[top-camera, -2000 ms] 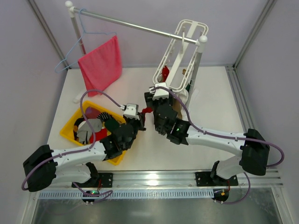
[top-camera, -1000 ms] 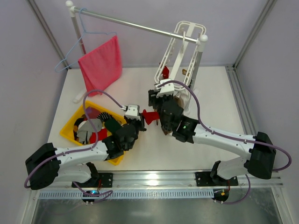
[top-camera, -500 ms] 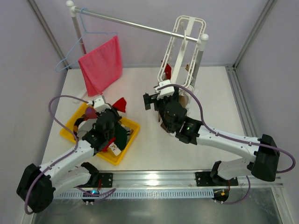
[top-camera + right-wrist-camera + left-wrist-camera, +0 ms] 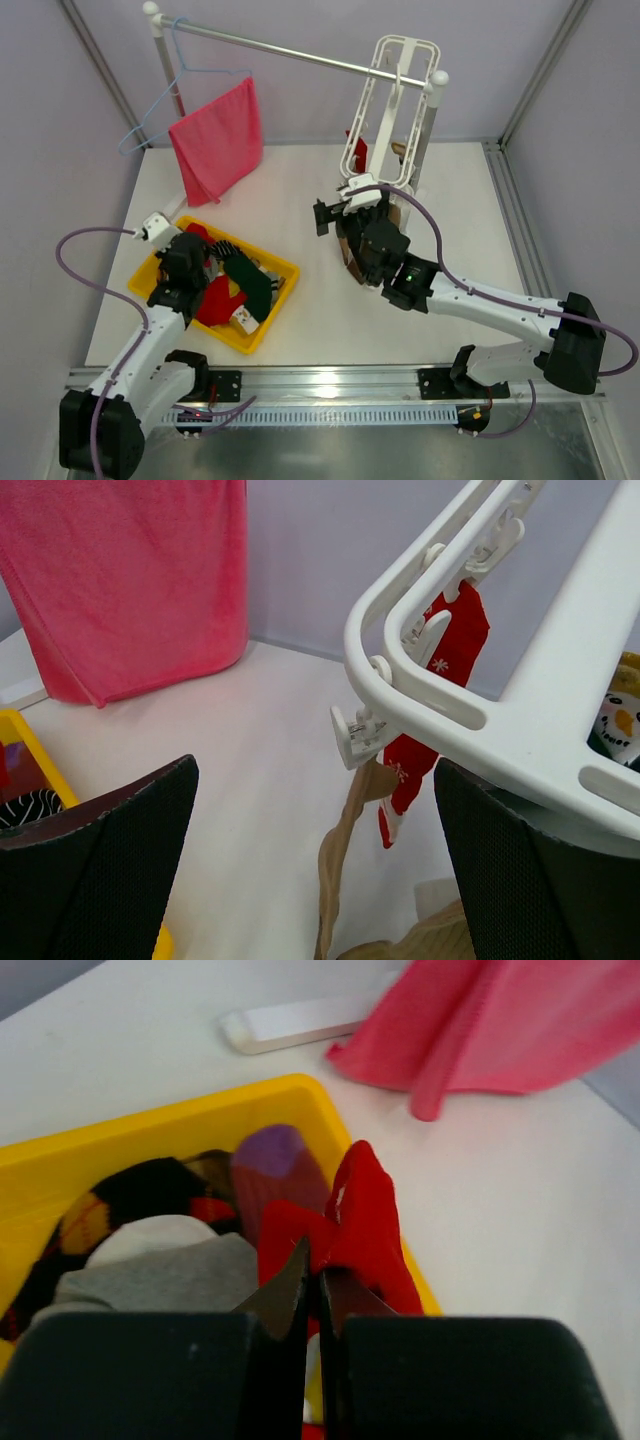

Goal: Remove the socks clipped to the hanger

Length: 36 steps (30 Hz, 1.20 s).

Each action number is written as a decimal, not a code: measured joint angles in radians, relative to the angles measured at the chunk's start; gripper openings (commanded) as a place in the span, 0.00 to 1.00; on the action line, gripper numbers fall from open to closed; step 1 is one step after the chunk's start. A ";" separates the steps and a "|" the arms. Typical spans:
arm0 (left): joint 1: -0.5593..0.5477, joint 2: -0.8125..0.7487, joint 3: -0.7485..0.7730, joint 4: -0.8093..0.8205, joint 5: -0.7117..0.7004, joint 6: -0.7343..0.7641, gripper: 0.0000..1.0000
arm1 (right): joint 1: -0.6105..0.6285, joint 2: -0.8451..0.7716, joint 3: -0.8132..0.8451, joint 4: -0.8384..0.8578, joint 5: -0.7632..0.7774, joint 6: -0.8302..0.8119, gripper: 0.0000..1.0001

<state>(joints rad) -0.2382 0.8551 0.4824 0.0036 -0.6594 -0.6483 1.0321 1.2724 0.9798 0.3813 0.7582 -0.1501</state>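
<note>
The white hanger (image 4: 388,100) hangs from the rail, and its frame (image 4: 480,695) fills the right wrist view. A red sock (image 4: 445,670) and a tan sock (image 4: 340,865) hang from its clips, and a patterned sock (image 4: 620,720) shows at the right edge. My right gripper (image 4: 315,770) stands open just below the frame, with the tan sock dangling between the fingers and untouched. In the top view that gripper (image 4: 345,215) sits under the hanger. My left gripper (image 4: 315,1272) is shut on another red sock (image 4: 365,1220), held over the yellow bin (image 4: 150,1125).
The yellow bin (image 4: 282,292) at the left holds several socks. A large pink-red cloth (image 4: 215,140) and a light-blue wire hanger (image 4: 160,105) hang from the rail (image 4: 290,55). The rail's white foot (image 4: 300,1025) lies beyond the bin.
My left arm has swung left, carrying the red sock from the table's middle to over the yellow bin. The right gripper has let go, opened wide and stayed below the hanger.
</note>
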 measured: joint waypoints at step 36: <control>0.002 -0.119 -0.089 -0.006 0.011 -0.027 0.99 | -0.026 0.026 -0.018 0.013 -0.178 0.070 1.00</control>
<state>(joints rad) -0.2359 0.7357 0.3931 -0.0029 -0.6479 -0.6754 1.0065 1.2980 0.9623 0.3943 0.5804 -0.0799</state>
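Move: The left hand, fingers still shut on the red sock, is over the yellow bin, whose middle lies about 14 cm below, some 5 cm right and 3 cm back. In the bin the dark green sock lies about 14 cm right, 3 cm back; the pink cloth hangs some 17 cm ahead, 9 cm right, 5 cm higher. From the right hand, the bin is about 32 cm left, 2 cm back, 30 cm below. Left hand sinks about 6 cm, opens wide over the bin, releasing the red sock, then rises; right edges left. ##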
